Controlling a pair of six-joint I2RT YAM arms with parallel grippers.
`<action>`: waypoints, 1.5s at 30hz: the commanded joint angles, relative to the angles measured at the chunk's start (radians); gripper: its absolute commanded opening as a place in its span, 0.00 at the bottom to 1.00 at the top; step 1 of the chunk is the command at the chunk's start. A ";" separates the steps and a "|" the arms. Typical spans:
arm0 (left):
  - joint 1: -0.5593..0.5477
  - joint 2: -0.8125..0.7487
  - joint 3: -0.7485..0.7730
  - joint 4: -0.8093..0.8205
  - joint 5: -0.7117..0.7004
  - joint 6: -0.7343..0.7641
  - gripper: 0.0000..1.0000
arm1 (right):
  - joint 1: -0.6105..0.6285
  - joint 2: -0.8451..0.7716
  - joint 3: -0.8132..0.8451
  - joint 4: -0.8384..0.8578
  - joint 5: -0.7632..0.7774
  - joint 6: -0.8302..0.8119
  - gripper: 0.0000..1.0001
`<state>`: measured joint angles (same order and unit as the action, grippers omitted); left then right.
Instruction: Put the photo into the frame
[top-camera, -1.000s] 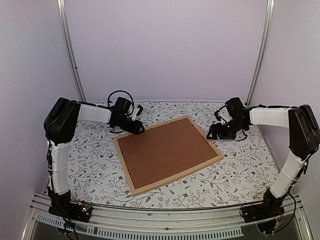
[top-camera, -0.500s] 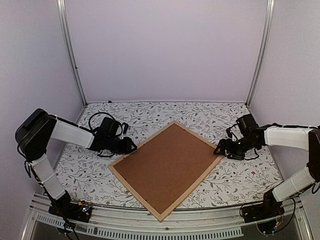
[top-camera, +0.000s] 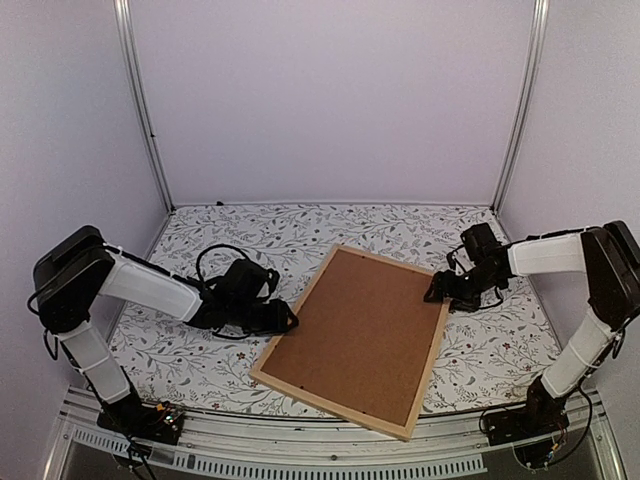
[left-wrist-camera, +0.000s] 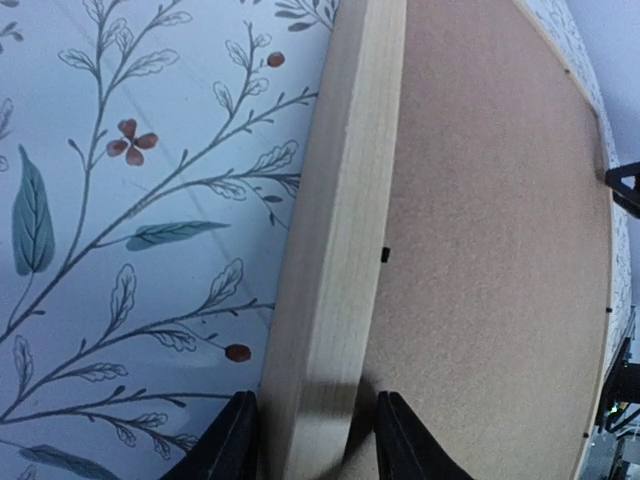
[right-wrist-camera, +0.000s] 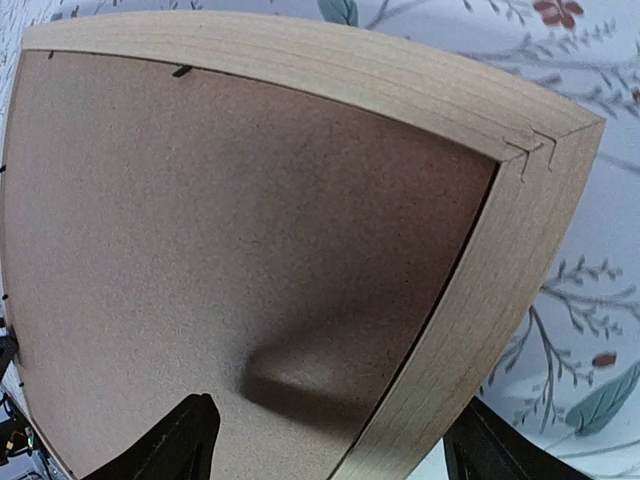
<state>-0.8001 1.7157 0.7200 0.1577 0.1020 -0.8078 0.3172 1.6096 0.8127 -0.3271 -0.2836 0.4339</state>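
The frame (top-camera: 330, 405), light wood strips, lies back-up on the floral tablecloth, with a brown backing board (top-camera: 360, 330) filling it. My left gripper (top-camera: 285, 320) is at its left long strip. In the left wrist view the left gripper (left-wrist-camera: 315, 440) is shut on the strip of the frame (left-wrist-camera: 345, 200), one finger outside it and one on the board side. My right gripper (top-camera: 435, 292) is at the far right corner. Seen from the right wrist, the right gripper (right-wrist-camera: 335, 445) stands open astride the frame (right-wrist-camera: 300, 60) strip, one finger over the backing board (right-wrist-camera: 200, 220). The photo is out of view.
The floral tablecloth (top-camera: 200, 360) covers the whole table. Grey walls and metal posts (top-camera: 145, 110) close in the back and sides. A metal rail (top-camera: 300, 455) runs along the near edge between the arm bases.
The frame has turned on the table, its left end swinging toward the near edge. My left gripper moved nearer and rightward with the strip. My right gripper stayed by the far right corner.
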 joint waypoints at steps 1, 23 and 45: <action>-0.095 -0.012 -0.005 -0.021 0.135 -0.034 0.43 | 0.042 0.150 0.149 0.097 -0.157 -0.066 0.80; 0.033 -0.082 0.204 -0.406 -0.138 0.223 1.00 | 0.019 0.239 0.507 -0.207 0.242 -0.234 0.76; 0.131 -0.007 0.248 -0.404 -0.117 0.286 1.00 | 0.065 0.374 0.609 -0.330 0.361 -0.251 0.56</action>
<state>-0.6823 1.6955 0.9699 -0.2485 -0.0158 -0.5377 0.3649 1.9591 1.3865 -0.6369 0.0479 0.1925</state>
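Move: My left fingers already straddle the photo frame's left rail, which lies right between them, about 1 cm below; the far left corner is some 26 cm ahead and 13 cm to the right, the near left corner 18 cm back and 8 cm to the left. My right fingers straddle the right rail just below them, with the far right corner about 7 cm ahead, 2 cm to the right and 2 cm down. I swivel the frame counter-clockwise between both hands: my left draws its rail back about 6 cm while my right sweeps forward some 9 cm and then left along the right rail. Then my left opens wide, lifts clear and goes forward and left, hovering over the rail; my right rises, crosses rightward towards the rail's outer side, sinks again and narrows its fingers. ##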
